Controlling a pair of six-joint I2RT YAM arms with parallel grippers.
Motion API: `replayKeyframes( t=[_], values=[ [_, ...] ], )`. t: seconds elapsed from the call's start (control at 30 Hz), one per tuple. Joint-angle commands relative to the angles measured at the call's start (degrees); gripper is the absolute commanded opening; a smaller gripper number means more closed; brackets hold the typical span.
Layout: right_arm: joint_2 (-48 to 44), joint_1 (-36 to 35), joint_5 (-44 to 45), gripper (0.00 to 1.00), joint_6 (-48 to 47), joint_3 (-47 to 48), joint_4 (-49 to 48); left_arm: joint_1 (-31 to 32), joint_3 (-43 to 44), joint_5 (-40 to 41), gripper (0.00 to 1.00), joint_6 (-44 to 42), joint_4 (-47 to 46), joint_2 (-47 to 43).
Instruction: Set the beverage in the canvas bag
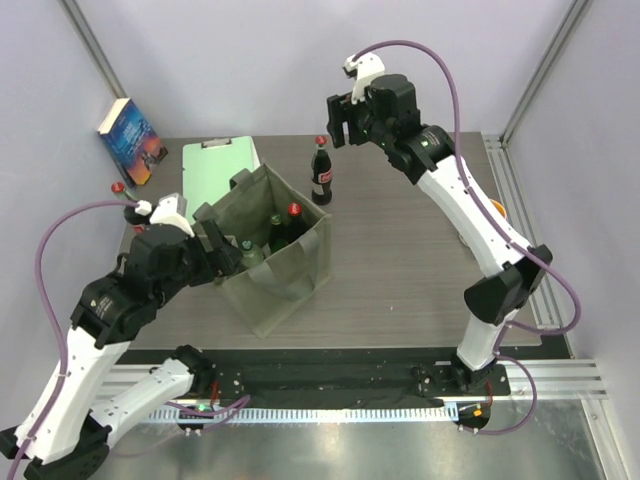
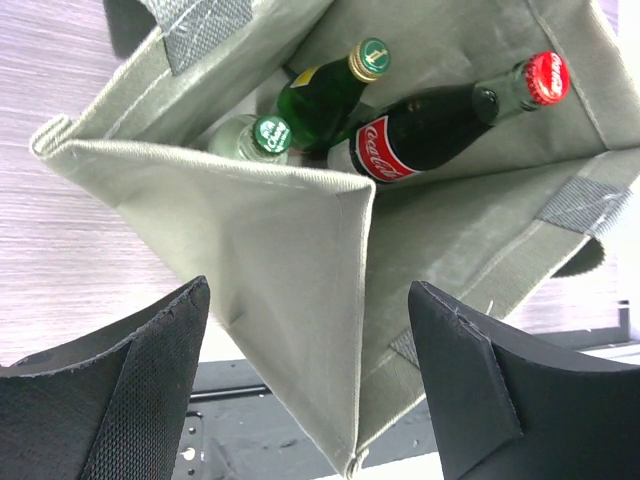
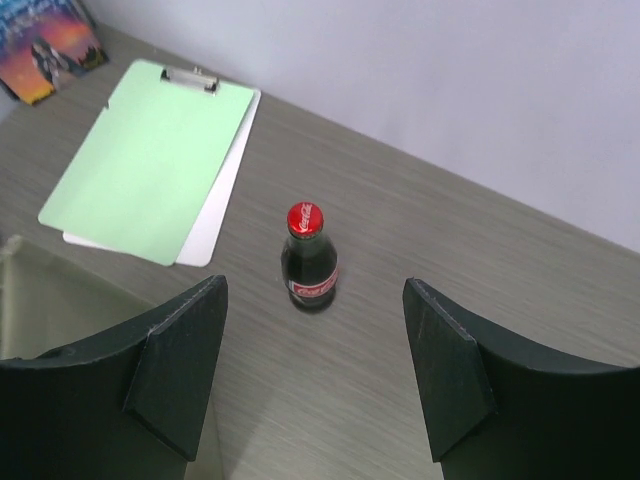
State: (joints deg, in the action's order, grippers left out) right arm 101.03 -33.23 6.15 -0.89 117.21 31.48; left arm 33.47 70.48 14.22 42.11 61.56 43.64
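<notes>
The canvas bag (image 1: pixel 272 255) stands open on the table's left half, and its folded near corner (image 2: pixel 280 230) fills the left wrist view. Inside it lean a red-capped cola bottle (image 2: pixel 420 135) and two green-capped bottles (image 2: pixel 330 90). My left gripper (image 1: pixel 220 248) is open, its fingers straddling the bag's corner edge (image 2: pixel 310 300) with a gap on each side. Another cola bottle (image 1: pixel 321 175) stands upright on the table behind the bag. My right gripper (image 1: pixel 342 126) hangs open above and to the front right of it, and the bottle (image 3: pixel 309 262) shows between its spread fingers (image 3: pixel 315 288), well below them.
A mint-green clipboard (image 1: pixel 215 170) lies flat behind the bag, over a white sheet (image 3: pixel 215 215). A book (image 1: pixel 131 140) leans on the back wall at the left. A third cola bottle (image 1: pixel 117 186) sits near the table's left edge. A metal rail (image 1: pixel 515 195) runs along the right side.
</notes>
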Motion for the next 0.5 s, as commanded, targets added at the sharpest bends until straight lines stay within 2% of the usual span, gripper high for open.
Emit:
replayKeyframes(
  t=[0.0, 0.13, 0.47],
  values=[
    [3.9, 0.8, -7.6, 0.76, -0.6, 1.2, 0.8, 0.1, 2.4, 2.0, 0.81, -1.2, -0.3, 1.5],
    [8.6, 1.8, -10.0, 0.76, -1.3, 4.5, 1.1, 0.1, 2.6, 2.0, 0.81, -1.6, -0.5, 3.0],
    [19.0, 2.2, -8.0, 0.75, -3.7, 10.1, -0.2, 0.1, 2.8, 2.3, 0.82, -2.0, -0.2, 3.9]
  ],
)
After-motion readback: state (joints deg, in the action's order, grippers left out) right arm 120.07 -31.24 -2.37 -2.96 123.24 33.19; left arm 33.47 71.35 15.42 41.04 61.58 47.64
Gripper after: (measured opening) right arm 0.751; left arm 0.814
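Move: The right hand, open and empty, has the small cola bottle roughly 10 cm ahead and 6 cm to its left, its middle about 28 cm below. From this hand the canvas bag is some 12 cm back and 20 cm to the left, about as far below; the green clipboard lies about 16 cm ahead and 36 cm left, flat on the table. The left hand has the cola bottle about 36 cm ahead, 17 cm to its right and 18 cm lower. Downward in one steady swoop of about 14 cm, the right hand also reaches some 6 cm forward and 4 cm left, closing in on the red cap of the standing cola bottle. The wrist tips the fingers about 15 degrees further down and swings slightly counter-clockwise; the fingers stay open and no touch can be seen. ##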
